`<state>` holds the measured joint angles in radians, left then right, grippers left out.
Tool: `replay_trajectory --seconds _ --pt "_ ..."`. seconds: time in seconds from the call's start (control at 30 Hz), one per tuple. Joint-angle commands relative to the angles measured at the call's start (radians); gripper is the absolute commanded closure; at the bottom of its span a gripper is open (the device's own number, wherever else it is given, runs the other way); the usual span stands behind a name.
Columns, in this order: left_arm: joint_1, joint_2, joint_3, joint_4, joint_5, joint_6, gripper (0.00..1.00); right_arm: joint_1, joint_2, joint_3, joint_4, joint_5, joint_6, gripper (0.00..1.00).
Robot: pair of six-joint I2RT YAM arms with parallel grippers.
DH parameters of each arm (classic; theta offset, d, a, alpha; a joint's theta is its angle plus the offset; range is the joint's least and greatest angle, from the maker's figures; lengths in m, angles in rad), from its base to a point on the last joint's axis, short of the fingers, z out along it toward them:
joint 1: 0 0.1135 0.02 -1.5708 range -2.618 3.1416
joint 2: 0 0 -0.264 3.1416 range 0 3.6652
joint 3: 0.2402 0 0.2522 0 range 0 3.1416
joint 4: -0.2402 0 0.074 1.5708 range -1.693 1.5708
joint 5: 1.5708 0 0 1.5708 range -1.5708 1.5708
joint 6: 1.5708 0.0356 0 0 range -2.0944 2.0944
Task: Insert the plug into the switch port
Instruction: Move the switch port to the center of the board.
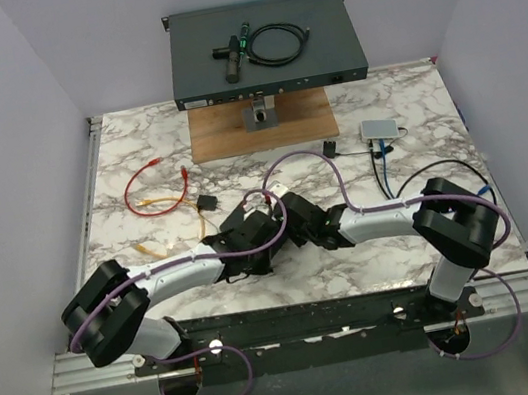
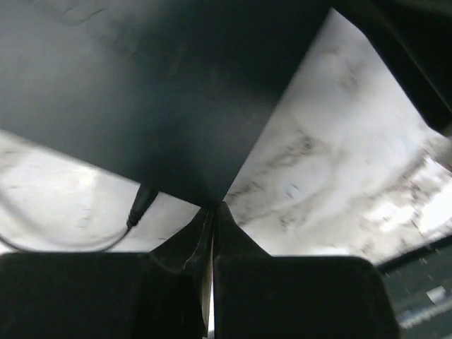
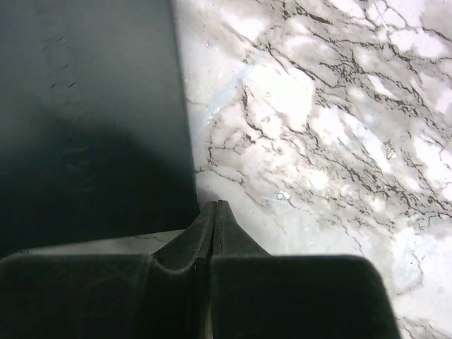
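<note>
The switch (image 1: pixel 264 45) is the small dark box on the table between my grippers. A red cable (image 1: pixel 155 180) lies looped on the marble at the left, with a plug (image 1: pixel 186 173) at its end. Both arms are folded low at the table's middle. My left gripper (image 1: pixel 273 221) (image 2: pixel 214 206) is shut with nothing in it. My right gripper (image 1: pixel 301 227) (image 3: pixel 215 203) is shut and empty too, almost touching the left one. Both are close to the switch, the left one near a black plug. The dark switch fills much of each wrist view.
A wooden board (image 1: pixel 262 124) with a small metal stand (image 1: pixel 261 114) lies before a dark rack unit at the far edge. A coiled black cable (image 1: pixel 274 44) rests on the rack unit. An orange cable (image 1: pixel 155 244), a small black block (image 1: pixel 207 203), a white adapter (image 1: pixel 380 128) with a blue cable (image 1: pixel 382 173) lie around.
</note>
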<state>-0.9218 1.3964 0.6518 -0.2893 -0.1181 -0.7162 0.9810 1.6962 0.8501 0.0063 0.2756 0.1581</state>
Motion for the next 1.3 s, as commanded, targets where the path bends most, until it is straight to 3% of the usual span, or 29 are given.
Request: replay_trajectory --seconds 0.0,0.3,0.7,0.97,1.27 --pt "-0.038 0.062 0.019 0.055 0.232 -0.043 1.00 0.052 -0.017 0.018 0.076 -0.132 0.013 0.99" --pt "-0.038 -0.012 0.045 -0.058 0.158 -0.003 1.00 0.051 -0.085 -0.015 0.036 -0.055 0.011 0.99" --pt "0.000 -0.315 0.084 -0.223 -0.025 0.024 0.99 0.026 -0.121 -0.022 0.054 0.002 0.026 0.99" --pt "0.138 -0.273 0.016 -0.160 -0.006 0.061 1.00 0.016 -0.145 -0.029 0.070 -0.003 0.040 0.99" --pt "0.211 -0.192 -0.014 -0.114 0.053 0.090 1.00 -0.019 -0.138 -0.046 0.121 0.012 0.058 0.99"
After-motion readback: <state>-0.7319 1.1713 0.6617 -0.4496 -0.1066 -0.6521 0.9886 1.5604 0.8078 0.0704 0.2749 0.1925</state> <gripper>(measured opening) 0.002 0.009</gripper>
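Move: The switch port lies askew between both hands, its long sides slanting forward-left. Its middle is about 7 cm ahead and 1 cm left of the left fingertips at its near corner, with its power plug roughly 2 cm ahead and 2 cm left of them. From the right fingertips the switch's middle is some 7 cm left and 2 cm ahead. The black adapter sits about 17 cm ahead and 10 cm left of the left hand. All are about fingertip height. Both shut grippers come off the switch port's near corners. The left slips about 2–3 cm back and right past its corner, rises roughly 8 cm, then swings forward-left and sinks halfway, ending above the table just outside the switch's left long side. The right eases back a centimetre, lifts about 4.5 cm and hovers beside its corner, wrist rolled some 10 degrees. ##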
